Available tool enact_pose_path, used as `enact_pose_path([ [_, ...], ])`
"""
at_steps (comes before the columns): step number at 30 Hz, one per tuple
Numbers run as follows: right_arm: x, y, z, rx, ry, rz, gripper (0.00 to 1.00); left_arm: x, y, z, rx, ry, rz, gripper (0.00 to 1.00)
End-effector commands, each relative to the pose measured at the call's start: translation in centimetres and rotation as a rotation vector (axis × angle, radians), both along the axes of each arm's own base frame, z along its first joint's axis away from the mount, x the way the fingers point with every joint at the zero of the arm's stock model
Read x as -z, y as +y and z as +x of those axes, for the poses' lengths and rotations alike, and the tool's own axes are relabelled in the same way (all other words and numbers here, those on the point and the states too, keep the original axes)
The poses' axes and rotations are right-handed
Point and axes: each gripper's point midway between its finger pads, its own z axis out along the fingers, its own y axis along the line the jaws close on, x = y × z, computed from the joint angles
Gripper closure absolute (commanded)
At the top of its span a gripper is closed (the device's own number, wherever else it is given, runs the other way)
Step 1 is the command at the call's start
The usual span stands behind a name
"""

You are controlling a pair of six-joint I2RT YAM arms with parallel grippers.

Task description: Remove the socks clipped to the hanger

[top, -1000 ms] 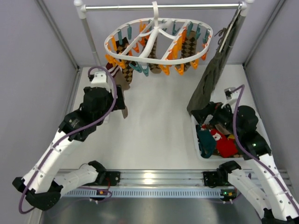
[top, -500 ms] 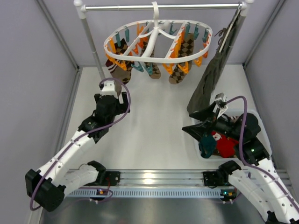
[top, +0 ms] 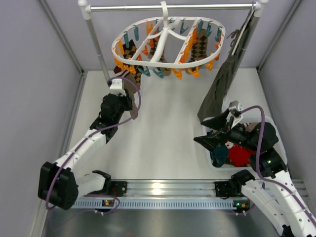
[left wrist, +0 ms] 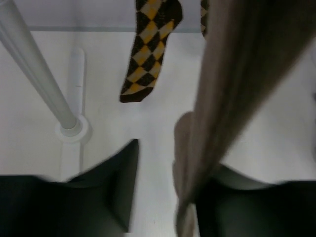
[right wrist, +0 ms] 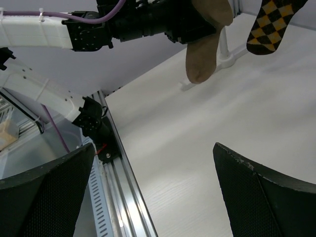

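The white oval hanger hangs from the rail with several socks clipped to it. Among them are argyle socks and a plain brown sock at its left end. My left gripper is up at that brown sock. In the left wrist view the brown sock runs down between the fingers of my left gripper. It lies against the right finger, with a gap to the left one. An argyle sock hangs beyond. My right gripper stands wide open and empty over the table, also open in its wrist view.
A metal rail on white posts carries the hanger and a long olive garment. A white bin with red and teal clothes sits at the right. An aluminium rail runs along the near edge.
My left gripper has lowered toward the hanger's left end and its jaws have narrowed around the brown sock. My right gripper rose a little over the bin and swung left. The hanger swayed.
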Motion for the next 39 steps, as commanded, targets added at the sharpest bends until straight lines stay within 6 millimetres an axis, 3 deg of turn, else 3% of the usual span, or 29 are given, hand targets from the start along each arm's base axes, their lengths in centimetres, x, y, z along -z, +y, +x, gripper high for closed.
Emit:
enact_pose_path([
  [1,-1.9,0.2,-0.4,-0.020,-0.075,0.019,0.01,-2.5,-2.5,0.3,0.119,-0.109,-0.081,0.75],
  [2,-2.0,0.2,-0.4,-0.019,-0.070,0.025,0.01,-2.8,-2.7,0.1,0.126,-0.123,-0.109,0.89],
  [4,-2.4,0.1,-0.2,-0.003,-0.076,0.040,0.00,-3.3,-2.9,-0.3,0.131,-0.138,-0.139,1.00],
  [12,-5.7,0.1,0.7,0.049,-0.052,0.133,0.01,-3.9,-3.6,-3.3,0.031,-0.176,-0.172,1.00],
  [16,-8.2,-0.2,1.7,0.128,-0.041,0.150,0.02,-4.2,-7.0,-6.0,0.053,-0.187,-0.159,1.00],
  [20,-8.6,0.1,2.4,0.183,0.001,0.100,0.05,-4.9,-8.9,-7.6,0.046,-0.201,-0.114,1.00],
  [23,-9.1,0.6,3.1,0.211,0.010,0.034,0.05,-5.5,-11.4,-8.9,0.088,-0.209,-0.074,1.00],
  [24,-8.2,0.7,3.3,0.223,0.041,-0.010,0.05,-5.5,-12.1,-9.6,0.088,-0.209,-0.061,1.00],
  [25,-8.9,0.7,4.1,0.264,0.041,-0.021,0.06,-5.1,-12.9,-9.8,0.094,-0.203,-0.036,1.00],
  [30,-9.7,2.6,3.9,0.277,0.036,-0.110,0.13,-5.6,-16.0,-11.3,0.128,-0.209,0.023,1.00],
  [32,-10.9,3.4,4.3,0.310,0.012,-0.139,0.15,-5.2,-16.8,-11.5,0.142,-0.203,0.037,1.00],
  [39,-13.6,6.1,5.8,0.348,-0.031,-0.243,0.28,-4.4,-17.6,-11.7,0.140,-0.194,0.067,1.00],
])
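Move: The striped brown sock runs down between the left hand's parted fingers, its middle about 2 cm ahead, 1 cm right and 7 cm above. Its orange clips are roughly 5 cm ahead, straight above by some 18 cm, and a checkered sock hangs about 14 cm ahead, 3 cm left and 8 cm higher. From the right hand, held open, the striped sock is about 26 cm left, 20 cm ahead, nearly level; the olive trousers hang some 12 cm ahead and 4 cm right. The striped sock's lower part is pinched as the left fingers shut. The left hand then draws it some 17 cm right and 12 cm back, slightly up, away from the stand's left pole. The right hand rises about 12 cm, then swings left some 7 cm and a little forward towards the sock, rolling and turning clockwise as its wide-open fingers narrow by about a quarter. ##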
